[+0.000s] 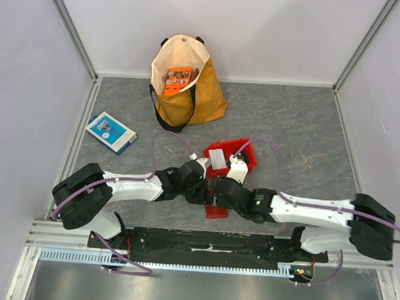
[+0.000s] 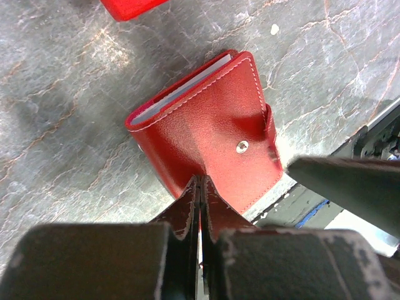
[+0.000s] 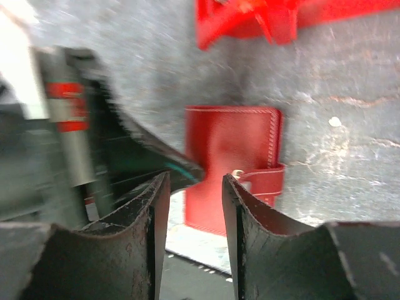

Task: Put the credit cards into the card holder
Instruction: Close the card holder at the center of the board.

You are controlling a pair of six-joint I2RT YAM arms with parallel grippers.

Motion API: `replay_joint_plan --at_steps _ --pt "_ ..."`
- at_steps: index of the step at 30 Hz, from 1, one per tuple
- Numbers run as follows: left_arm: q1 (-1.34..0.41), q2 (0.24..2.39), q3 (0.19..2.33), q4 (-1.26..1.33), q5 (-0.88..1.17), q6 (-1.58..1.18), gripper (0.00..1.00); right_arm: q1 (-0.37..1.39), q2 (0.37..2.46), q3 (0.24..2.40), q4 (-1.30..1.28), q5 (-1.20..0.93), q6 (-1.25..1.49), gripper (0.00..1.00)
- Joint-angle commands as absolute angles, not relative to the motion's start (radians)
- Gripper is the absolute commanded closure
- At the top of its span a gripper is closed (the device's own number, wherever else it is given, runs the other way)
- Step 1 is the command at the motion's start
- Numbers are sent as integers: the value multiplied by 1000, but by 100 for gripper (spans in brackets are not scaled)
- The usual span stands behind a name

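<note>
The card holder (image 2: 212,131) is a red folded wallet with its snap tab unfastened, lying on the grey table near the front edge (image 1: 216,211). White edges of credit cards (image 2: 181,87) show in its open side. Another whitish card (image 1: 217,158) lies in the red bin (image 1: 244,153). My left gripper (image 2: 200,180) is shut with nothing between its jaws, its tips just over the wallet's near edge. My right gripper (image 3: 195,178) is open and empty, a short way back from the wallet (image 3: 231,162). One of its fingers (image 2: 350,187) reaches into the left wrist view.
A yellow tote bag (image 1: 187,88) holding an orange packet (image 1: 178,79) stands at the back. A blue-and-white flat box (image 1: 111,131) lies at the left. The black base rail (image 1: 208,242) runs close in front of the wallet. Both arms crowd together over the wallet.
</note>
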State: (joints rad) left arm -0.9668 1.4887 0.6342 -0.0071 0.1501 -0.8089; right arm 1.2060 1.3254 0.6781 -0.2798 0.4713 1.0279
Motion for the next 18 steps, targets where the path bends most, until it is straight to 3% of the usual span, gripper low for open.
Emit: replay_joint_plan --at_steps 1,4,8,18 --pt "-983 1463 626 -32 147 -769 98 1197 1132 680 -241 506 986 54" --pt "-983 1462 641 -41 149 -761 98 1180 1045 638 -261 512 979 58" --pt "-983 1460 669 -38 163 -739 97 1144 1012 595 -340 517 1026 82" --pt "-985 1471 707 -21 207 -689 95 1092 979 505 -360 471 1083 93"
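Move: The closed card holder's middle lies about 2 cm to the right of my shut left fingertips and 1 cm below, their tips resting on its cover. From my half-open right hand it is some 4 cm below and about 1 cm back. The strap stands at the holder's right edge, about 4 cm right, 2 cm back and 4 cm below my right hand; the red tray is some 14 cm ahead and 3 cm right of it. I whip my right hand up about 8 cm off the card holder, then swing it right and drop it again past the strap side, ending some 6 cm right of where it began, fingers closing to nearly shut on nothing. My left fingertips stay on the cover at first, then ease up and slightly right, a centimetre or so each way. ##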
